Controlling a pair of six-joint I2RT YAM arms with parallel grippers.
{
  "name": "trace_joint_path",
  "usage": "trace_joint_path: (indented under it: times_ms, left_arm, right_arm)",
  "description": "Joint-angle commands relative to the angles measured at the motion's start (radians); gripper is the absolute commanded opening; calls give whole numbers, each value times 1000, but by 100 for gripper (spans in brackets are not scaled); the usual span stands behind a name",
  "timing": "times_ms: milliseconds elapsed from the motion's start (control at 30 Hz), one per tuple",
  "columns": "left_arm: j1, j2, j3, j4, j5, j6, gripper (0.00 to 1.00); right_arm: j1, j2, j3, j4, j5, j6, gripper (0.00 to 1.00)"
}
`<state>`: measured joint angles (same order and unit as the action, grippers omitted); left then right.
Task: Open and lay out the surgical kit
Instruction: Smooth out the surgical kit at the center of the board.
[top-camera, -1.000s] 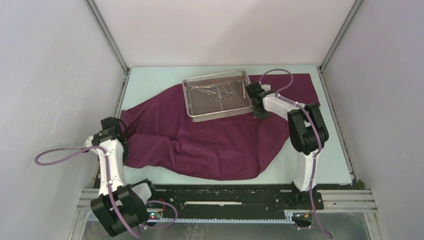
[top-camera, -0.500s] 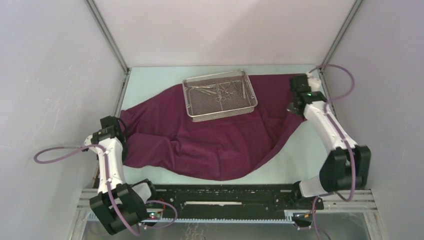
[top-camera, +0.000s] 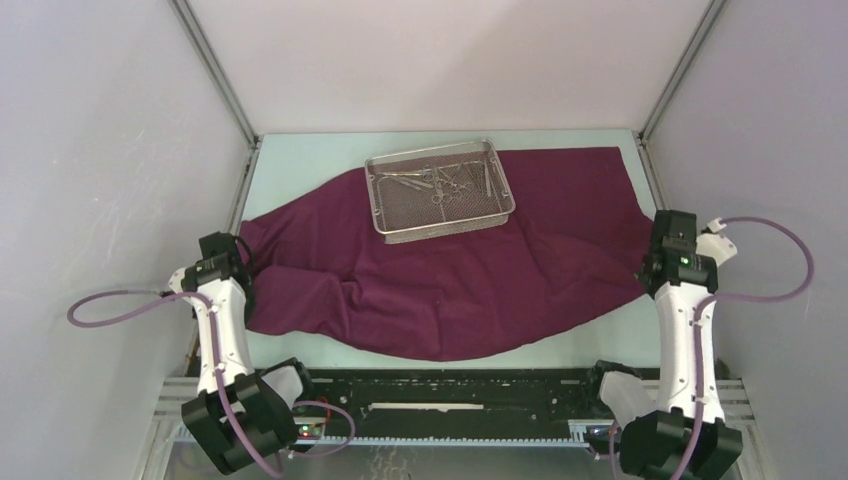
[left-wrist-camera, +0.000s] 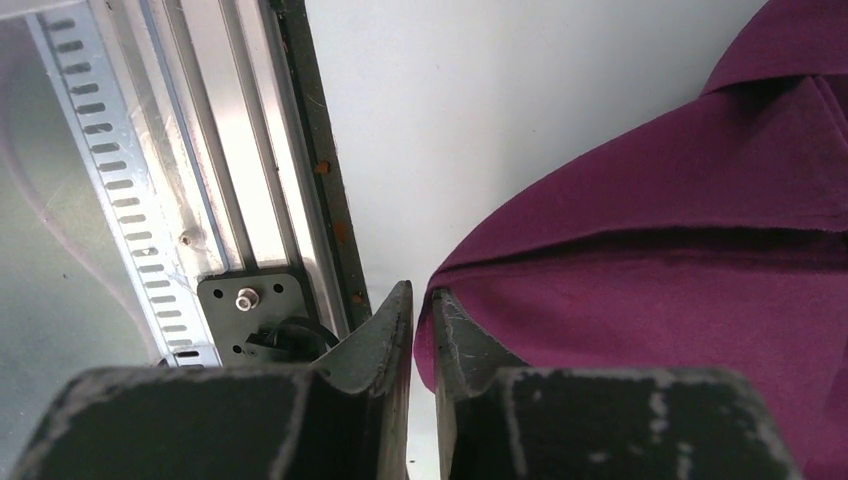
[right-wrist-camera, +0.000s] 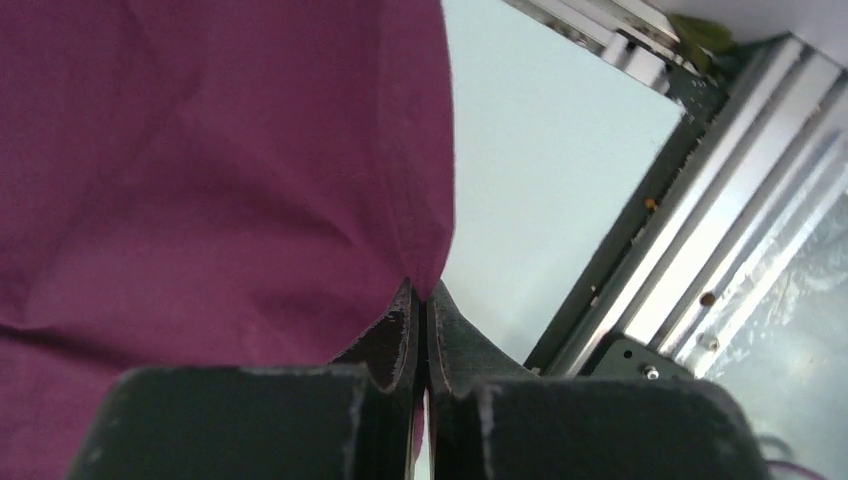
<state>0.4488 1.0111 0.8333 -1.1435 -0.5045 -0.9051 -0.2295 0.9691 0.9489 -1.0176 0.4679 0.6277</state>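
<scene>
The maroon cloth wrap (top-camera: 440, 290) lies spread across the table. The silver wire-mesh tray (top-camera: 432, 216) stands on its far part, with thin steel instruments (top-camera: 445, 180) lying in it. My left gripper (top-camera: 240, 262) is at the cloth's left edge. In the left wrist view its jaws (left-wrist-camera: 422, 300) stand a narrow gap apart, with the cloth (left-wrist-camera: 650, 250) hem at the gap and bare table showing through. My right gripper (top-camera: 650, 268) is at the cloth's right corner. In the right wrist view it (right-wrist-camera: 421, 295) is shut on the tip of the cloth (right-wrist-camera: 200, 180).
Aluminium frame rails run along the table's left edge (left-wrist-camera: 230, 180) and right edge (right-wrist-camera: 690, 200), close to both grippers. White enclosure walls stand on three sides. Purple cables (top-camera: 110, 310) loop off both arms. Bare pale tabletop (top-camera: 300, 160) shows behind and beside the cloth.
My right arm swung from beside the tray out to the right edge and back toward me, dragging the cloth's right corner wider. The left jaws parted slightly; the left arm stayed put.
</scene>
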Motion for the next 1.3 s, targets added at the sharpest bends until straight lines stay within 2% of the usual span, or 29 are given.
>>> trace_joint_path:
  times_ms: [0, 133, 267, 333, 433, 533, 600, 700, 733, 900, 1033, 1267]
  left_arm:
    - [13, -17, 43, -1, -15, 32, 17]
    - [17, -11, 45, 0, -18, 38, 21]
    - [22, -8, 55, 1, -14, 36, 31]
    - [23, -6, 63, 1, -9, 33, 38]
    - [22, -4, 75, -1, 4, 31, 63]
    - [22, -13, 103, 1, 15, 55, 82]
    - [23, -29, 135, 3, 18, 79, 91]
    - [6, -57, 197, 14, 20, 112, 99]
    - [-12, -58, 221, 13, 14, 119, 100]
    - [-159, -5, 369, 20, -35, 150, 100]
    - [-286, 94, 462, 67, -47, 172, 100]
    - [-320, 373, 600, 175, 97, 290, 94]
  right_arm:
    - [-136, -25, 21, -81, -6, 113, 3]
    - [-288, 48, 19, -134, -144, 132, 0]
    - [-279, 103, 16, -128, -205, 96, 0]
    - [-258, 100, 14, -122, -185, 101, 20]
    - [-253, 93, 17, -109, -189, 101, 52]
    - [-217, 93, 49, -113, -170, 99, 71]
    - [-164, 99, 98, -128, -133, 105, 90]
    - [-41, 111, 165, -120, -117, 94, 93]
    - [7, 120, 187, -115, -111, 93, 96]
    - [235, 178, 276, -62, -93, 91, 97]
    - [365, 245, 342, -8, -117, 71, 100]
    - [544, 382, 450, 55, -98, -12, 100]
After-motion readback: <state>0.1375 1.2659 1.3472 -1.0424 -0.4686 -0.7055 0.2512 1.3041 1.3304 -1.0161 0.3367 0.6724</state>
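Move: The right hand pinches the cloth's front right corner. The board's front right corner, where this is being drawn, lies about 13 cm back, 11 cm to its right and 15 cm below. The tray stands roughly 28 cm ahead of that hand, 40 cm to its left and 13 cm lower. The left hand has the cloth's front left corner between barely parted fingers; the board's front left corner is about 6 cm back, 8 cm left and 10 cm down, the tray 33 cm ahead, 37 cm right and 9 cm down. Back, down and slightly right by about 4 cm, the right hand finishes its pull, fingers tipping more downward, then opens wide and lets go of the cloth corner before rising forward and left towards the tray, turning counter-clockwise. The left hand stays put while opening and freeing its corner, then climbs and sweeps some 15 cm forward, turning about 30 degrees clockwise. ##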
